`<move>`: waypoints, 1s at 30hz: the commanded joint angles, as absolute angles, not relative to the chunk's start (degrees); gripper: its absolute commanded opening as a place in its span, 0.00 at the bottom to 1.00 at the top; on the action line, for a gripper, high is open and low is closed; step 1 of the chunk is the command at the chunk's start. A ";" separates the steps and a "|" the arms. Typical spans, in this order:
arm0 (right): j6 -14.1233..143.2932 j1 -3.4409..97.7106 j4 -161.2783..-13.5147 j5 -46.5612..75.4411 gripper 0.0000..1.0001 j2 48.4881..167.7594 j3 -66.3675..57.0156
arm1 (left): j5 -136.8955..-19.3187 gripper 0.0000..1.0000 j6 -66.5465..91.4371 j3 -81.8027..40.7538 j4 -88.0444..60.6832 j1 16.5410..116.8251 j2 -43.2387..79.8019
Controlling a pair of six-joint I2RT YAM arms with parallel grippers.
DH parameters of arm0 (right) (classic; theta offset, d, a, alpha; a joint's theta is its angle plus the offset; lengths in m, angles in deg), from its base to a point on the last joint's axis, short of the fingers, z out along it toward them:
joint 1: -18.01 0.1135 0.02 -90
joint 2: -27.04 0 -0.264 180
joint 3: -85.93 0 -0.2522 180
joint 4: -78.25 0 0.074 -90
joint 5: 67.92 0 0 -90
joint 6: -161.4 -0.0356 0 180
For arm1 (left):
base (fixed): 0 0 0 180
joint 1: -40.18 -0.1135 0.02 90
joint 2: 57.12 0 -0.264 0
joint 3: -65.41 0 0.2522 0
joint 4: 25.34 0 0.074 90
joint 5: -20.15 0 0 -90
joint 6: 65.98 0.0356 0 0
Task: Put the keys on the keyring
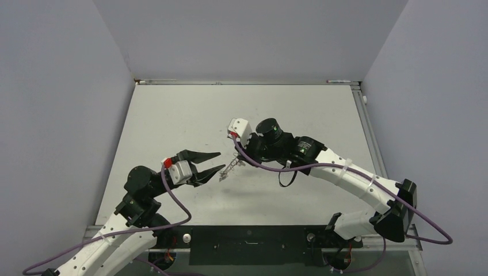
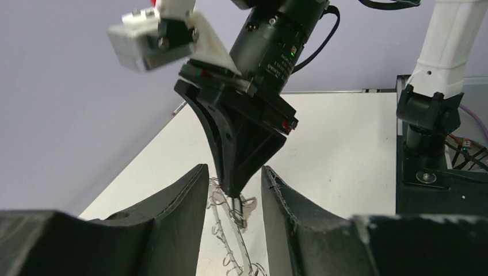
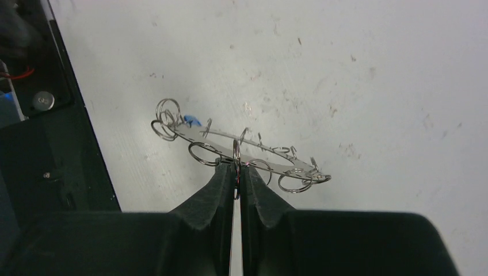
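Note:
The keyring [image 3: 253, 156] is a flat grey ring rimmed with thin wire loops and carrying a small blue tag [image 3: 191, 121]. It hangs tilted well above the table. My right gripper [image 3: 237, 168] is shut on one wire loop at its near edge. In the left wrist view the right gripper [image 2: 235, 192] points down at the keyring [image 2: 230, 241]. A tiny silver piece [image 2: 248, 204] that looks like the key's blade sticks out beside it; I cannot make out its head. My left gripper [image 1: 222, 160] is open, its fingers short of the right fingertips, touching nothing.
The white table [image 1: 172, 115] is walled by grey panels on three sides. A black base strip [image 1: 247, 237] runs along the near edge between the arm mounts. The right arm's purple cable [image 1: 322, 167] loops over the table's right half.

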State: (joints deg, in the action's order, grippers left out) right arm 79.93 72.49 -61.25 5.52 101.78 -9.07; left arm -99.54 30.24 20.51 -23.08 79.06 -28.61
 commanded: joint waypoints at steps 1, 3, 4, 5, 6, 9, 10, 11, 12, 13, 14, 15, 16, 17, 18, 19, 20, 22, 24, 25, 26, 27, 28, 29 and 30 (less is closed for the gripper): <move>75.54 73.02 -49.02 11.95 0.05 105.73 -4.01 | -96.09 0.36 32.45 17.43 -20.45 78.59 -28.92; 74.74 73.07 -45.11 14.26 0.05 108.74 -3.03 | -95.84 0.36 33.71 16.88 -19.13 78.50 -28.24; 74.23 73.17 -43.30 16.12 0.05 110.02 -2.52 | -95.88 0.36 33.77 16.66 -18.61 78.48 -27.95; 73.79 73.20 -40.87 17.49 0.05 110.97 -1.99 | -95.97 0.36 33.78 16.52 -18.29 78.49 -27.56; 73.54 73.25 -39.20 18.11 0.05 111.70 -1.21 | -96.27 0.36 33.78 16.45 -17.92 78.43 -27.11; 73.84 73.81 -36.62 18.15 0.05 111.15 2.07 | -98.36 0.36 34.40 15.42 -15.26 78.42 -25.08; 74.21 73.89 -36.20 18.04 0.05 110.85 3.11 | -99.27 0.36 34.67 14.89 -14.25 78.42 -24.48; 74.98 74.10 -35.91 17.47 0.05 110.49 4.22 | -99.96 0.36 34.89 14.52 -13.54 78.39 -23.95; 75.69 74.32 -35.72 16.13 0.05 110.15 4.95 | -100.66 0.36 35.00 14.21 -12.90 78.37 -23.69; 76.36 74.61 -35.58 15.21 0.05 110.00 5.52 | -101.62 0.36 35.15 14.05 -12.41 78.33 -23.50; 77.21 74.98 -35.44 14.44 0.05 109.85 5.84 | -102.60 0.36 35.26 14.07 -12.30 78.32 -23.59; 78.04 75.60 -35.31 14.09 0.05 109.63 5.97 | -104.11 0.36 35.27 14.15 -12.24 78.33 -23.71; 78.67 76.04 -35.17 14.12 0.05 109.55 6.04 | -104.80 0.36 35.27 14.24 -12.21 78.33 -23.92; 79.14 76.39 -34.92 13.96 0.05 109.44 6.07 | -106.32 0.36 35.27 14.36 -12.19 78.33 -24.05; 79.74 76.58 -34.63 13.54 0.05 109.27 6.16 | -107.28 0.35 35.42 14.44 -12.12 78.33 -24.07; 80.23 76.91 -34.38 13.21 0.05 108.89 6.25 | -107.87 0.35 35.49 14.47 -12.04 78.33 -24.00; 80.67 77.39 -34.21 12.97 0.05 108.51 6.38 | -108.28 0.34 35.64 14.42 -11.91 78.33 -23.82; 82.37 78.69 -33.59 11.33 0.05 107.39 6.35 | -109.11 0.33 36.26 14.38 -11.67 78.33 -23.29; 83.86 81.02 -33.58 10.67 0.05 105.75 5.85 | -110.19 0.33 36.46 14.76 -12.00 78.33 -23.00; 84.33 81.80 -33.59 10.66 0.05 104.96 5.59 | -110.88 0.33 36.54 14.95 -12.26 78.33 -22.94; 84.54 82.09 -33.72 10.46 0.05 104.39 5.60 | -111.85 0.33 36.72 15.32 -12.65 78.33 -22.94; 84.81 82.14 -33.87 10.03 0.05 103.72 5.51 | -112.76 0.33 36.76 15.72 -13.01 78.33 -22.89; 85.13 82.28 -34.05 9.50 0.05 103.19 5.33 | -113.71 0.34 36.81 16.04 -13.33 78.33 -22.85; 85.55 82.38 -34.05 8.98 0.05 102.74 5.27 | -114.42 0.34 36.92 16.20 -13.44 78.33 -22.78; 85.98 82.55 -34.11 8.50 0.05 102.20 5.19 | -114.81 0.35 36.86 16.24 -13.56 78.26 -22.64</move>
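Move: My left hand, empty and half open, goes for the keyring disc hanging from my right fingertips: about 3 cm ahead, 4 cm to the right and 12 cm lower. From my right hand the left fingertips wait about 4 cm back, 6 cm to the left and 7 cm higher. The black key hangs about 3 cm below the right fingertips, 1 cm back and 1 cm left; the blue key sits 4 cm back, 5 cm left and 7 cm below them. Keeping one small ring pinched, I dip my right hand fast, nearly 9 cm down and some 4 cm left with the fingers tipping about 25 degrees lower, then lift it most of the way back while drawing it about 6 cm towards the base. My left hand first eases forward, then sinks about 4 cm in all and draws back, its fingers dipping slightly and staying half open beside the keyring. ##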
